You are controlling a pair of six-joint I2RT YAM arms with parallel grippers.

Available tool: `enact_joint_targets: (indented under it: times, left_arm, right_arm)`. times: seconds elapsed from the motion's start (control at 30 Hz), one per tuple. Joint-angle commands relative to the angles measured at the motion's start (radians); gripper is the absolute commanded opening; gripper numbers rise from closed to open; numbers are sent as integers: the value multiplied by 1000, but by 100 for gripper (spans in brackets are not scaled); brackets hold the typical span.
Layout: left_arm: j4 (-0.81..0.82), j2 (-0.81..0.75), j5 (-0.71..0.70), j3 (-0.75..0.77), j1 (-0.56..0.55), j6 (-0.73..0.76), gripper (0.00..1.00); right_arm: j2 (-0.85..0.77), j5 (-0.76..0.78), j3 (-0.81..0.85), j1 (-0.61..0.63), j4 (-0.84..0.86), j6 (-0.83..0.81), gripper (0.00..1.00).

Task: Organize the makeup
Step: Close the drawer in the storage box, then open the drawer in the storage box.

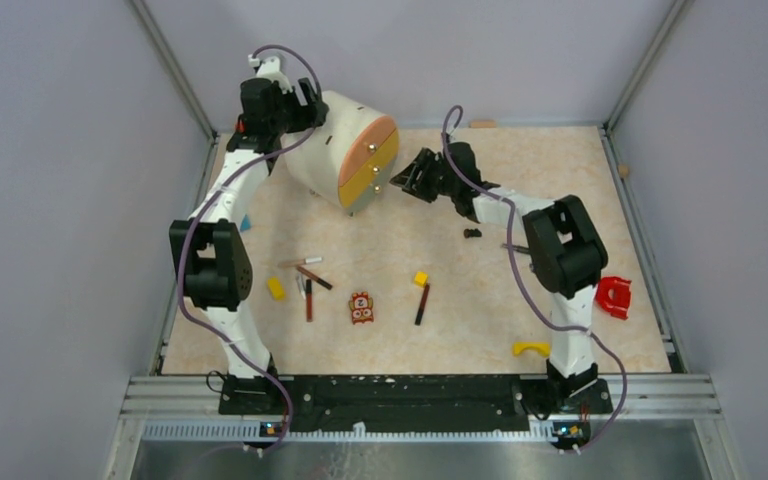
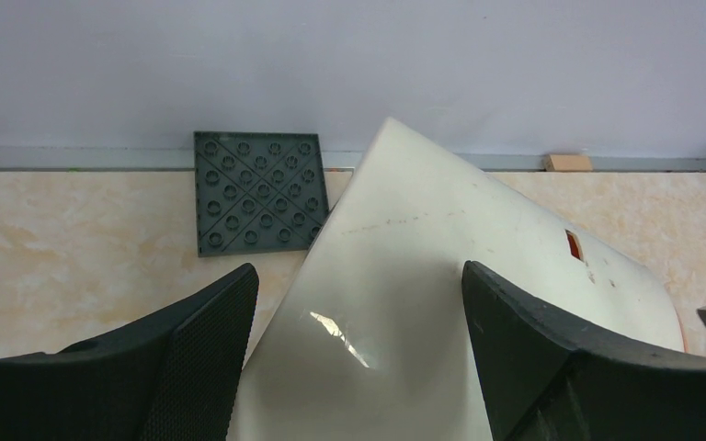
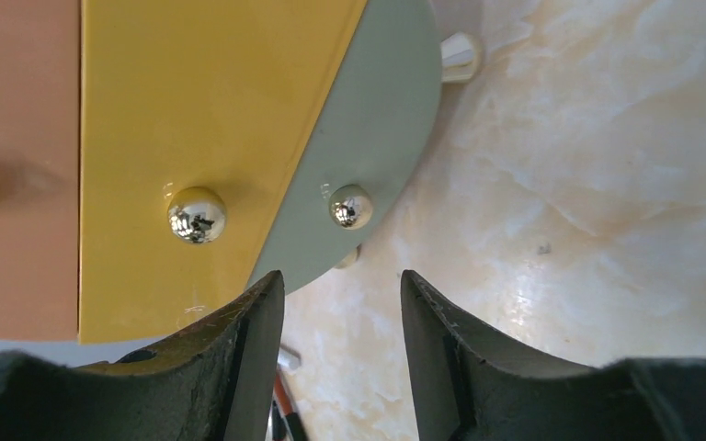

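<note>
The makeup shows as thin sticks on the table: a pale one [image 1: 308, 262], a red-brown one [image 1: 315, 278], a dark one [image 1: 308, 300] and a brown one [image 1: 422, 303]. A white rounded drawer box [image 1: 325, 150] has peach, yellow [image 3: 193, 110] and grey-green [image 3: 386, 119] fronts with metal knobs. My left gripper [image 1: 295, 105] stands wide at the box's back; the white body [image 2: 395, 303] fills the space between its fingers. Open and empty, my right gripper [image 3: 342, 276] hovers just below the grey-green knob [image 3: 350, 206].
Two small yellow blocks [image 1: 276, 288] [image 1: 421, 279] and an orange patterned toy figure [image 1: 362, 307] lie among the sticks. A small black piece [image 1: 472, 233], a red part [image 1: 615, 296] and a yellow curved piece [image 1: 531, 348] sit to the right. A grey studded plate [image 2: 257, 191] rests by the back wall.
</note>
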Motion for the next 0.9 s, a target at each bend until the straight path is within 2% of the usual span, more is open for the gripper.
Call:
enact_joint_targets:
  times: [0.0,0.3,0.63,0.87]
  left_arm:
    - [-89,-27,-14,-38,-15,0,86]
    - [-93,-36,-26,-46,-29,2,85]
    - [-95,-33,-20,-40,-32,2,86]
    - [-96,-28,-13,-39,-32,4,86]
  right_arm:
    - [62,-120,22,2,172,137,50]
    - [175,-171,17,2,381,334,49]
    - [259,-177,14,5,514,467,48]
    - [296,-184,31,14,537,490,47]
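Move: For the right hand, the bottom grey drawer's knob on the storage box lies about 5 cm to the left, level with it fore and aft, and some 5 cm lower. The yellow drawer's knob is about 4 cm left, 1 cm ahead and nearly at hand height; the orange drawer's knob is about 5 cm left, 2 cm ahead and 6 cm above. From the left hand, the grey knob sits roughly 12 cm right, 9 cm back and 19 cm below. Bring the right gripper left and down about equally, some 4 cm each way, in towards the grey drawer's knob. Roll the hand about 25 degrees so its left side rises, tipping it some 10 degrees downward as well, and keep the fingers half open. Hold the left hand still at the box's upper rear. ##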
